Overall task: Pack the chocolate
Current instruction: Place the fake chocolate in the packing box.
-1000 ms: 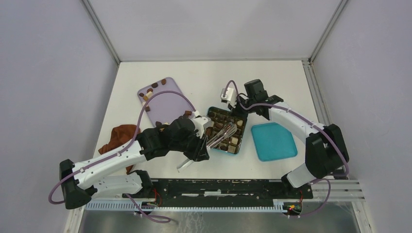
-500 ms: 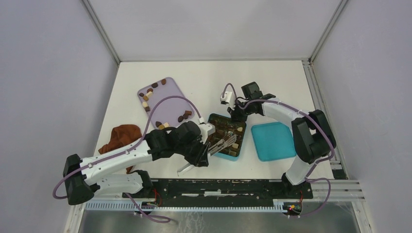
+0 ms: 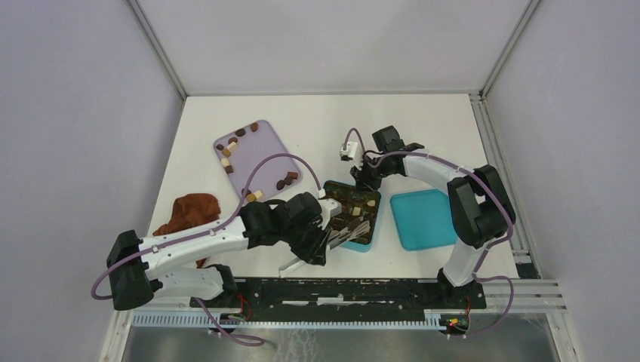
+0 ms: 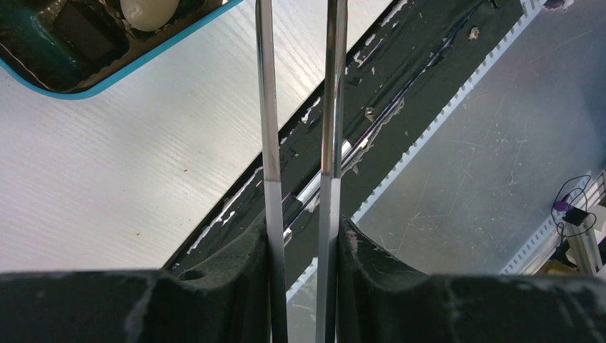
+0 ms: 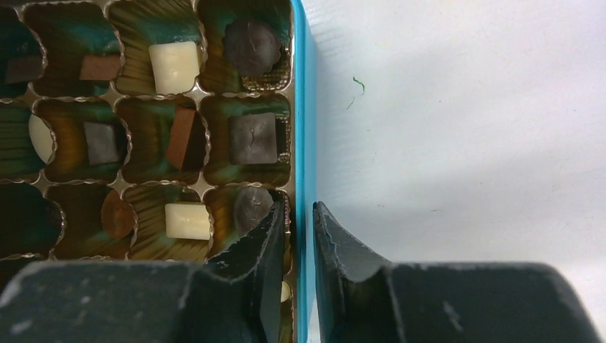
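Note:
The teal box [image 3: 376, 205] sits mid-table, its cells holding chocolate [image 5: 175, 66] in cream, tan and dark pieces. More chocolate [image 3: 287, 182] lies loose on the lilac tray [image 3: 263, 157]. My left gripper [image 3: 320, 238] [image 4: 300, 230] is shut on metal tongs [image 4: 266, 143], whose tips reach over the box's near side [image 4: 93, 82]. My right gripper [image 3: 363, 179] [image 5: 300, 211] straddles the box's far wall [image 5: 304, 107], one finger inside a cell and one outside. Its jaws stand slightly wider than the wall.
The teal lid [image 3: 425, 219] lies right of the box. A reddish-brown cloth [image 3: 189, 213] is bunched at the left, near the left arm. The black rail [image 3: 355, 290] runs along the near table edge, just on the near side of the left gripper.
The box has shifted a little toward the near edge, and both grippers have moved with it. The right jaws, pinched on the wall before, have parted slightly.

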Tool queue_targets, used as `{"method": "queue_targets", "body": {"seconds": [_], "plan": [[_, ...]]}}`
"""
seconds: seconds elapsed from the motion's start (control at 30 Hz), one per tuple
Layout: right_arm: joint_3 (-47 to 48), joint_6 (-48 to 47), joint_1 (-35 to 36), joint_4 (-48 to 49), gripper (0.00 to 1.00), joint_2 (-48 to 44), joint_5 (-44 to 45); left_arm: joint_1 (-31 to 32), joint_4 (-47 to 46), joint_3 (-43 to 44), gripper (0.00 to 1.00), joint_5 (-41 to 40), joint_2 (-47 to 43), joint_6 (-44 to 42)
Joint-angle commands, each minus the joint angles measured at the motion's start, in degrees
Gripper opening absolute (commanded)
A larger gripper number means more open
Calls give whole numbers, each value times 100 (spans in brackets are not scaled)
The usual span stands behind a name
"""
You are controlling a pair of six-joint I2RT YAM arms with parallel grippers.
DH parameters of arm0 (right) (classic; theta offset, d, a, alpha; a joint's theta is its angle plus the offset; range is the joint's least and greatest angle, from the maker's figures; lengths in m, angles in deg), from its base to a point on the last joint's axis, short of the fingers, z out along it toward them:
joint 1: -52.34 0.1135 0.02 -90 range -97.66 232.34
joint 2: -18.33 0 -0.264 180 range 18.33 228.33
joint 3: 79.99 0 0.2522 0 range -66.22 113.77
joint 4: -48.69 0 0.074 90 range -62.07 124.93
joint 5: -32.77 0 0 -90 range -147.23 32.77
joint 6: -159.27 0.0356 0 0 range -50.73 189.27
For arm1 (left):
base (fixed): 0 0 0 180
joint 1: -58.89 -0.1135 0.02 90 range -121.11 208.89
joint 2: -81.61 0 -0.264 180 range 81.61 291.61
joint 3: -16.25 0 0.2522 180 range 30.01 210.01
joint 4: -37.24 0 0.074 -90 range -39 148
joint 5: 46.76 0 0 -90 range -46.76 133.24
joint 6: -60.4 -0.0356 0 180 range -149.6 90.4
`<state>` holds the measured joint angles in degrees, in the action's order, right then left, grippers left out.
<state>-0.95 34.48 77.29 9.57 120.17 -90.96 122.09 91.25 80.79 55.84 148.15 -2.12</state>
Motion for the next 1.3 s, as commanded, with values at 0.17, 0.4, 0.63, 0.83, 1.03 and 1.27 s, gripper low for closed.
{"method": "queue_targets", "body": {"seconds": [0.17,0.4,0.63,0.83,1.03,1.27], "plan": [[287,-63,-23,16,32,-24,-265,75,-228,81,5,208,208,-103],[293,-90,-30,-8,48,-41,-257,115,-297,64,9,334,261,-90],[285,-110,-60,-16,56,-68,-248,151,-287,81,22,329,368,-103],[270,-118,-65,-13,61,-92,-248,166,-203,164,31,154,341,-103],[269,-125,-75,-13,63,-108,-247,158,-205,186,38,82,324,-112],[262,-127,-74,-10,65,-132,-256,158,-211,201,41,68,281,-121]]}}
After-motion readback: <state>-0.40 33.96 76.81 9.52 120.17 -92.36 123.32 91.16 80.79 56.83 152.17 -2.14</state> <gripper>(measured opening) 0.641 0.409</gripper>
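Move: From the left gripper, which already holds the tongs, the tong tips' spot at the packing box's near-right corner lies about 10 cm ahead, 10 cm to the right and some 10 cm below. The box's middle is roughly 14 cm ahead and 8 cm right, and the turquoise tray about 13 cm ahead and 26 cm right, on the table. That corner spot lies some 14 cm straight back from the right gripper and about 3 cm below it. Lower the left gripper a bit under 2 cm, easing it back about 1 cm, so the tong tips sink towards the near-right compartments; then hold it there and let the fingers open slightly so the tong arms spread. Meanwhile keep the right gripper in place at the box's far wall and open its fingers wide, one inside the rim and one outside. ##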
